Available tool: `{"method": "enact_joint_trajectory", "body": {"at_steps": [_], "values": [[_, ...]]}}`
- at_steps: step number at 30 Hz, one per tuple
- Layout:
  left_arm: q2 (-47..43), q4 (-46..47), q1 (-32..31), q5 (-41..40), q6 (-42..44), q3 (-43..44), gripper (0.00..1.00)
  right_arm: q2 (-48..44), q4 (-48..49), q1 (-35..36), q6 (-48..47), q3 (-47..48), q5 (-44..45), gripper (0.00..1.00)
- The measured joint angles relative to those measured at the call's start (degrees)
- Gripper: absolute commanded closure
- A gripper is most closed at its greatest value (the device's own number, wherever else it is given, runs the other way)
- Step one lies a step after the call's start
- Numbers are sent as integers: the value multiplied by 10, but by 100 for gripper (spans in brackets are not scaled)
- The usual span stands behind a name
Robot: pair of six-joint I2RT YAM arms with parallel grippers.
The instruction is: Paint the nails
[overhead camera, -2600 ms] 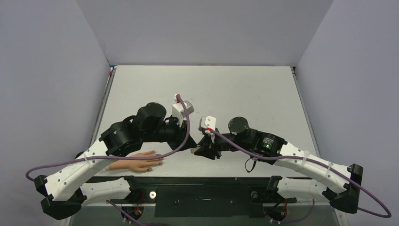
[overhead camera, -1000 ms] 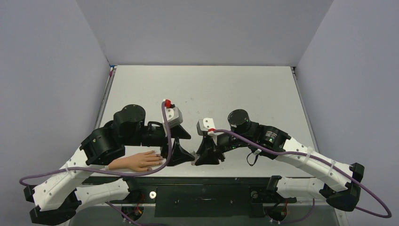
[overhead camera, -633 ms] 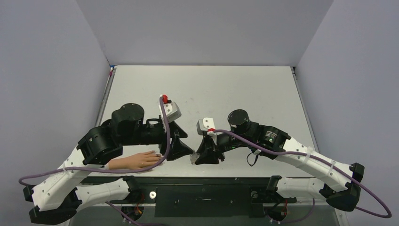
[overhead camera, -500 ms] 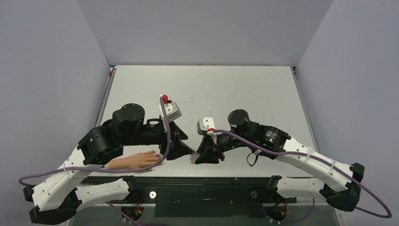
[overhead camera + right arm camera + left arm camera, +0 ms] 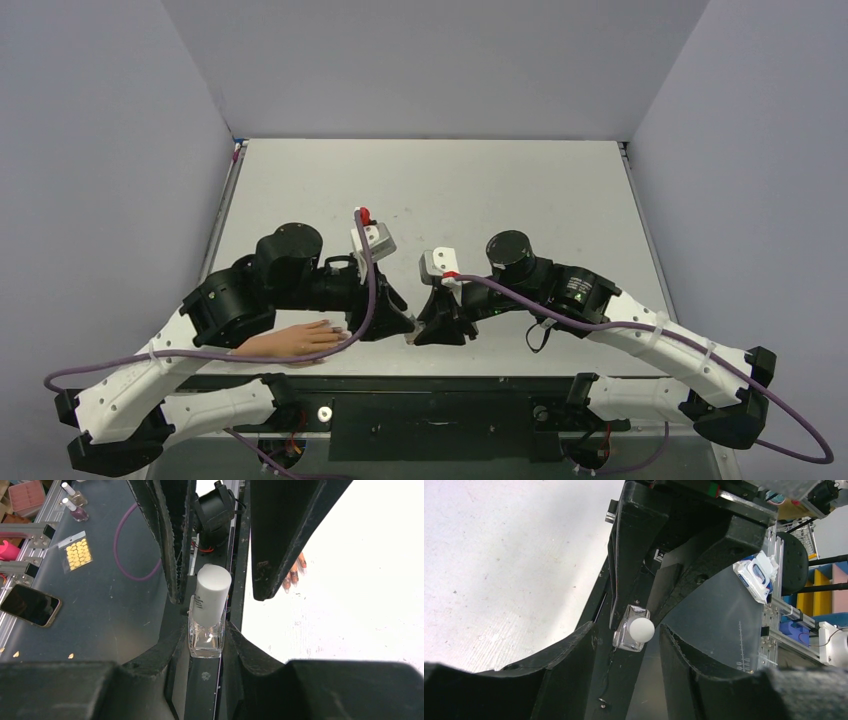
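A tiny clear bottle (image 5: 205, 635) with a white cap (image 5: 212, 594) is clamped at its glass base by my right gripper (image 5: 206, 630), which is shut on it near the table's front edge (image 5: 422, 330). My left gripper (image 5: 627, 629) faces it from the left (image 5: 398, 322). Its fingers (image 5: 172, 540) stand on both sides of the cap (image 5: 642, 629) with a gap on each side, so it is open. The peach fake hand (image 5: 295, 342) lies flat to the left. Its dark nails (image 5: 295, 575) show past the left gripper's finger.
The grey table (image 5: 440, 190) is walled at the left, back and right. Below its front edge lie a phone (image 5: 30, 605), polish bottles (image 5: 75, 505) and a yellow sticker sheet (image 5: 77, 555). A wipes packet (image 5: 756, 572) sits off the table.
My left gripper has moved right up to the bottle, and its jaws have opened around the cap. The right gripper and the bottle have moved up and sideways a little.
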Motion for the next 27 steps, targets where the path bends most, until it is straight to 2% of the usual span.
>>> {"method": "enact_joint_trajectory", "body": {"at_steps": [5, 7, 8, 10, 12, 27], "values": [[2, 19, 0, 5, -6, -6, 66, 0, 0, 0, -2, 2, 1, 100], [4, 24, 0, 7, -8, -6, 76, 0, 0, 0, -2, 2, 1, 100], [5, 25, 0, 9, -9, -6, 84, 0, 0, 0, -2, 2, 2, 100], [7, 30, 0, 16, -10, -7, 96, 0, -3, 0, -2, 2, 5, 100], [7, 34, 0, 22, -8, -10, 100, 0, -8, 0, -3, 3, 6, 100], [1, 67, 1, 102, 50, -27, 100, 10, -58, 0, -3, 35, -29, 100]]}}
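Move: The nail polish bottle's white cap is about 2 cm to the right of the left hand point, some 1 cm nearer the base and level with it; the clear bottle body is about 3 cm below the cap. From the right hand, which already grips that body, the cap is roughly 3 cm above and 1 cm to the left. The fake hand is some 22 cm left of the left hand, 8 cm farther out and 20 cm lower. The cap, standing between the half-open left fingers, is pinched from both sides as the left hand creeps about 1.5 cm right and shuts on it. Keeping that pinch, the left hand then draws back nearly 2 cm and swivels some 10 degrees clockwise, while the right hand keeps its grip on the bottle body and eases back about 1 cm, drifting slightly right. ##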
